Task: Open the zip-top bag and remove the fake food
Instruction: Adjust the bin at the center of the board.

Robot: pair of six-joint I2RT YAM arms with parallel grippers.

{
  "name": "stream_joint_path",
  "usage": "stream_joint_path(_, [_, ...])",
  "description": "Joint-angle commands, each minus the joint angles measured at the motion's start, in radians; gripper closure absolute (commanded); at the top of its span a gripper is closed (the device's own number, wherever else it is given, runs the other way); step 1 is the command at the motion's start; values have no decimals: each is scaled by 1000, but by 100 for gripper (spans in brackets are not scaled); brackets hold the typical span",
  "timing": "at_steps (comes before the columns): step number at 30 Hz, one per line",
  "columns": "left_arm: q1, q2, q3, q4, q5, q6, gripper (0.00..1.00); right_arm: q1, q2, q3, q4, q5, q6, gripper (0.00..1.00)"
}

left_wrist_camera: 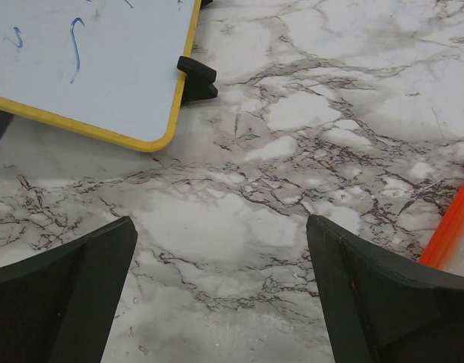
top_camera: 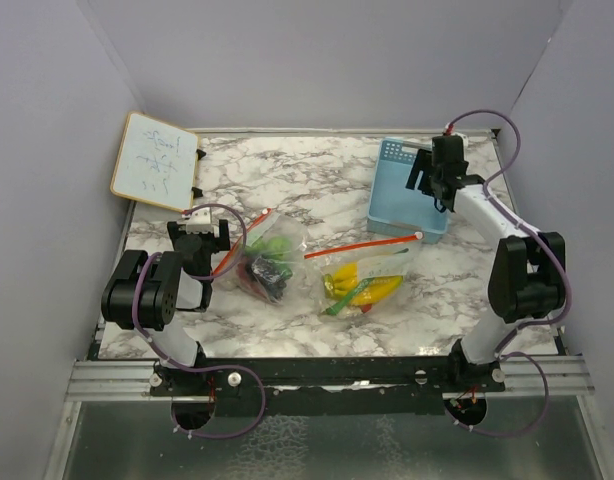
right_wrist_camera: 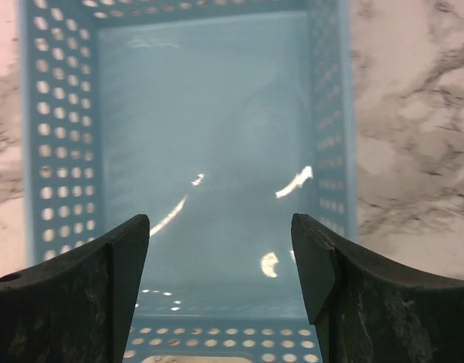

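Note:
Two clear zip-top bags with orange-red zip strips lie on the marble table. The left bag (top_camera: 265,258) holds fake food: a dark grape cluster (top_camera: 268,276) and lime-green pieces (top_camera: 278,243). The right bag (top_camera: 365,272) holds a yellow banana bunch (top_camera: 375,290) and green bean-like pieces (top_camera: 338,301). My left gripper (top_camera: 200,229) (left_wrist_camera: 221,249) stands open just left of the left bag, over bare marble; that bag's zip strip (left_wrist_camera: 450,227) shows at the right edge. My right gripper (top_camera: 430,183) (right_wrist_camera: 221,234) hangs open above the light-blue basket (top_camera: 392,205) (right_wrist_camera: 217,113), nothing between its fingers.
A yellow-framed whiteboard (top_camera: 155,160) (left_wrist_camera: 81,60) leans on black feet at the back left. The basket stands at the back right, and no item shows in the part of its inside that I see. Grey walls enclose the table on three sides.

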State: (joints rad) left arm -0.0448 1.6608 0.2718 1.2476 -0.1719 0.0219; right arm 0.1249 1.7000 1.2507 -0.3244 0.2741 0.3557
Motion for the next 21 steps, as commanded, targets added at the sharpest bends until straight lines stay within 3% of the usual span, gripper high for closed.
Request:
stream_joint_path(1, [8, -21, -6, 21, 16, 8, 1, 89, 30, 64, 61, -93, 53, 24])
stream_joint_path(7, [8, -21, -7, 21, 17, 8, 1, 227, 176, 210, 5, -34, 68, 25])
stream_joint_path(16, [8, -21, -6, 21, 16, 6, 1, 288, 322, 316, -86, 52, 111, 41])
stream_joint_path(21, [8, -21, -7, 21, 17, 7, 1, 287, 315, 292, -112, 167, 79, 54])
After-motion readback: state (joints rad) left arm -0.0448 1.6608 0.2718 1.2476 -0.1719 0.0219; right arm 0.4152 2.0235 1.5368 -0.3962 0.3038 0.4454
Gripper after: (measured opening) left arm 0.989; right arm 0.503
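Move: Some 4 cm ahead and 5 cm to the left of the right hand is the middle of the blue bin, about 9 cm below; the middle of its left rim is roughly 14 cm left, 4 cm ahead and 6 cm down. The bag with the bananas lies about 19 cm back and 18 cm left, the bag with the green food about 14 cm back and 38 cm left, both some 10 cm lower. From the left hand the bin is about 55 cm right, 11 cm ahead and a little lower. Sweeping left across the open bin by some 15 cm and edging about 3 cm forward, the right hand crosses nearly level, then sinks about 6 cm to its left rim, easing back right a centimetre at the end. It turns some 10 degrees counter-clockwise while the fingers close by about a third, ending with one on each side of the rim line; contact can't be seen. ##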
